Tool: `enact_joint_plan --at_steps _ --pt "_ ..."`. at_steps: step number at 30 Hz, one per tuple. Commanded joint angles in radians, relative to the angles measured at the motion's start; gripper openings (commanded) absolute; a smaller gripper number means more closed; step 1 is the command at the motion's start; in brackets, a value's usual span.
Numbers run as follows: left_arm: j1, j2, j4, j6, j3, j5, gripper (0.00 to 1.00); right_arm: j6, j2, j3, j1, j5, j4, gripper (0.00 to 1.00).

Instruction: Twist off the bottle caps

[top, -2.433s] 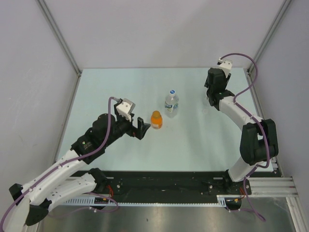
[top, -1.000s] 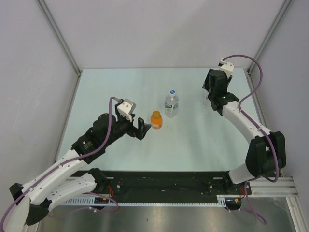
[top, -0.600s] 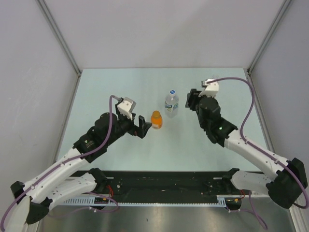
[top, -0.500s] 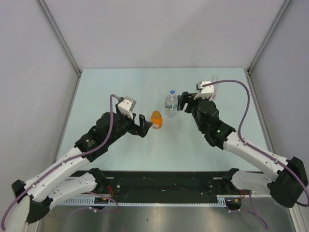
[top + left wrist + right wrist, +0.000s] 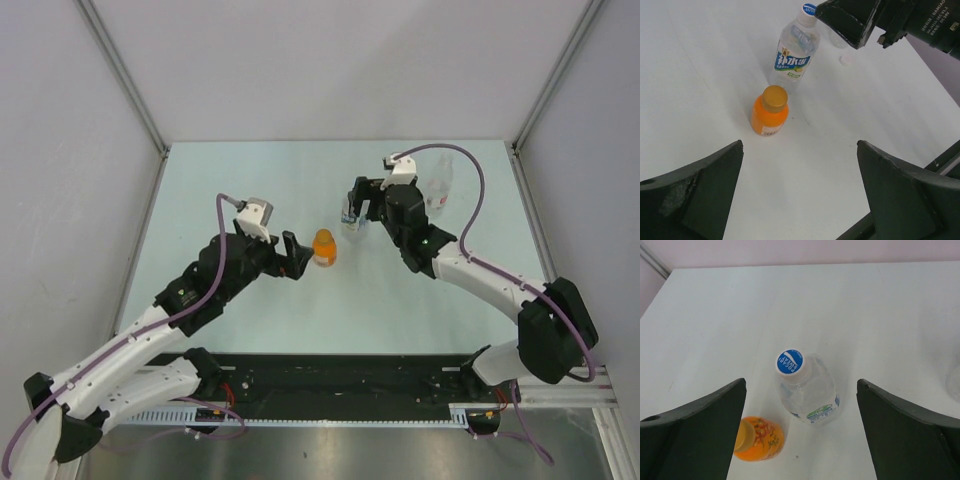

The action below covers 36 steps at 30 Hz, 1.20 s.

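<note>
A squat orange bottle [image 5: 323,248] with an orange cap [image 5: 775,97] stands mid-table. My left gripper [image 5: 294,255] is open just left of it, and the bottle sits ahead of the jaws, not between them [image 5: 800,145]. Beside it stands a clear bottle with a blue label [image 5: 810,390], its white cap with a blue mark [image 5: 790,362] screwed on. My right gripper [image 5: 358,206] hovers open over this bottle, which lies between its spread fingers [image 5: 801,384] without touching them. A slim clear bottle [image 5: 438,185] stands at the back right. A small whitish cap [image 5: 846,60] lies loose on the table.
The pale table [image 5: 250,180] is walled on the left, back and right. A metal post [image 5: 120,70] rises at the back left corner. The right arm [image 5: 480,280] reaches diagonally across the table's right half.
The right arm has swung from the slim bottle at the back right to above the blue-label bottle, and its jaws have opened wide. The left gripper edged slightly nearer the orange bottle.
</note>
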Motion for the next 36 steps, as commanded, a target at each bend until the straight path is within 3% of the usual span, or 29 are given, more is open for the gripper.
enact_joint_plan --at_steps 1,17,24,36 --pt "-0.002 -0.030 0.000 -0.021 -0.009 -0.004 1.00 0.006 0.054 0.089 -0.012 -0.012 0.060 0.95" --pt "-0.002 -0.060 -0.028 0.009 -0.032 -0.002 1.00 0.009 0.196 0.171 -0.002 -0.019 -0.012 0.80" --pt "-0.002 -0.063 -0.026 0.011 -0.038 -0.001 1.00 0.004 0.188 0.171 0.000 -0.012 -0.028 0.54" --pt "-0.002 -0.058 -0.012 0.011 -0.032 0.004 1.00 -0.028 0.140 0.171 0.000 0.022 -0.058 0.26"
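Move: The blue cap on the standing labelled bottle is about 4 cm ahead of the right hand, 2 cm to its left and 4 cm below. The orange bottle stands some 4 cm back and 11 cm to the left, its middle about 18 cm down; the clear bottle is roughly 10 cm ahead and 20 cm to the right. From the left hand the blue cap lies about 20 cm ahead, 12 cm to the right and 6 cm lower. The right hand, its fingers wide and straddling the line to the blue cap, first slides about 3 cm forward and 2 cm left until they are around it, then sinks nearly 4 cm while the fingertips tip about 5 degrees downward. The fingers narrow a little on the way and mostly at the bottom, going from almost fully open to under half open, where their tips pinch the cap from both sides and the hand all but stops, with no twist yet. ##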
